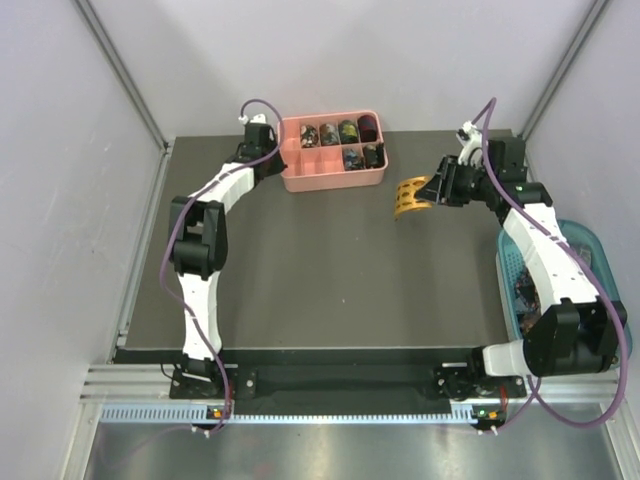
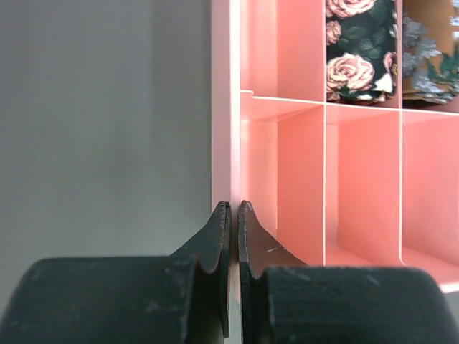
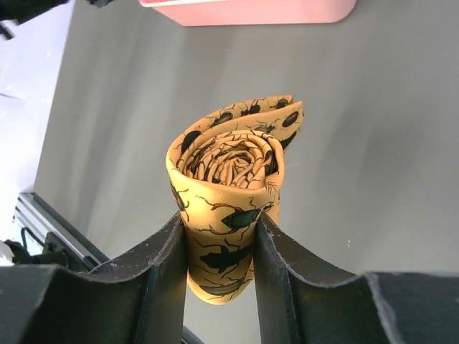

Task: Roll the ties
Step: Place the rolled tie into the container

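A golden-yellow tie (image 3: pixel 229 193) with dark beetle prints is rolled into a coil, and my right gripper (image 3: pixel 221 229) is shut on it, with its loose tail trailing behind. In the top view this tie (image 1: pixel 410 195) hangs above the dark table, right of the tray, in the right gripper (image 1: pixel 437 188). Several rolled ties (image 1: pixel 335 132) fill compartments of the pink tray (image 1: pixel 330 180). A dark rose-patterned coil (image 2: pixel 355 50) shows in the left wrist view. My left gripper (image 2: pixel 234 208) is shut on the tray's left wall (image 2: pixel 222 107), one finger outside and one inside.
A teal basket (image 1: pixel 590 245) sits at the table's right edge beside the right arm, with dark fabric inside. The tray's near-left compartments (image 2: pixel 358 179) hold nothing. White enclosure walls stand on the left, right and far sides of the dark mat.
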Controlling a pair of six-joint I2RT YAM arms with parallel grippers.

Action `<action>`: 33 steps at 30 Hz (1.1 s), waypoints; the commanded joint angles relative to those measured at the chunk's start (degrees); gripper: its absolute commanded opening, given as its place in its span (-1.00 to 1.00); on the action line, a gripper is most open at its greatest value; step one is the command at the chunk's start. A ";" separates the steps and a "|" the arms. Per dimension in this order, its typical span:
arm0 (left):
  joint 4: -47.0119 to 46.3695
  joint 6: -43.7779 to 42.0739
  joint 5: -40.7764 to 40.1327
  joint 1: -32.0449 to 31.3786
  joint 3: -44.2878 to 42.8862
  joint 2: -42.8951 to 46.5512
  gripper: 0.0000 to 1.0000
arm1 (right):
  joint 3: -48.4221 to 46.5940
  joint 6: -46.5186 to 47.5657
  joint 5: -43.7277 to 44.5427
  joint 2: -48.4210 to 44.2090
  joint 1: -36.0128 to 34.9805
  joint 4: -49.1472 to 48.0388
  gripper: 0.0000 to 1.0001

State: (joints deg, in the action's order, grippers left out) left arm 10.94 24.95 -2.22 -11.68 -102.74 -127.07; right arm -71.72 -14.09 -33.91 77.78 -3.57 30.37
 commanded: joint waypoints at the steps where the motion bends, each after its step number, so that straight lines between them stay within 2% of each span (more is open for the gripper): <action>1: -0.83 2.47 4.32 0.35 7.17 5.93 -1.00 | -3.95 1.34 1.48 1.15 0.85 0.92 -1.00; 10: -5.31 3.88 7.84 -3.17 24.66 16.83 -1.00 | -9.22 1.43 1.22 5.28 0.59 4.96 -0.99; 15: -8.99 7.30 7.84 -7.73 34.77 23.69 -1.00 | -11.94 1.08 2.36 6.86 0.06 6.89 -0.99; 23: -13.39 12.22 6.61 -16.87 44.02 30.73 -0.99 | -15.73 2.13 5.87 9.41 -2.22 10.67 -1.00; 25: -14.01 14.24 6.26 -18.89 45.34 31.44 -0.85 | -16.34 1.78 7.10 10.37 -3.19 10.85 -1.00; 26: -14.80 14.86 6.17 -19.34 45.61 31.53 -0.63 | -16.43 1.52 7.37 10.72 -4.15 10.76 -1.00; 29: -15.60 17.15 6.87 -20.13 46.31 32.14 -0.37 | -17.22 -0.06 10.35 12.57 -6.88 10.24 -1.00; 30: -15.60 17.58 7.40 -20.22 46.40 32.75 -0.18 | -17.22 -0.85 10.79 13.27 -7.58 9.71 -1.00; 32: -15.16 17.50 7.84 -20.31 46.31 33.63 0.01 | -17.92 -2.16 12.10 14.93 -9.42 9.10 -1.00; 33: -14.29 17.24 7.93 -20.31 46.05 34.77 0.19 | -18.36 -2.43 12.64 15.56 -10.04 9.18 -1.00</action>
State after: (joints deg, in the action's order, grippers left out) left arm -1.93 40.58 4.05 -32.36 -56.66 -96.88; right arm -86.52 -14.20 -24.18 91.72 -11.20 40.29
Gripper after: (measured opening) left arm 0.526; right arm 0.359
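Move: The container, its left wall already pinched in my left hand, is centred about 4 cm ahead, 14 cm right and 5 cm below that hand. The rolled tie hangs some 23 cm back, 33 cm right and 13 cm higher. From my right hand, the container's middle is about 27 cm ahead, 20 cm left and 19 cm below; the empty front compartment is 25 cm ahead, 22 cm left, and the black roll 25 cm ahead, 10 cm left. I drag the container by its pinched left wall some 23 cm back towards me, swinging about 14 cm right in the later part as my left wrist turns clockwise. Near the end my left fingers open and let go of the wall. My right hand keeps hold of the rolled tie, easing about 3 cm forward, then 3 cm left and slightly down, over the container. ##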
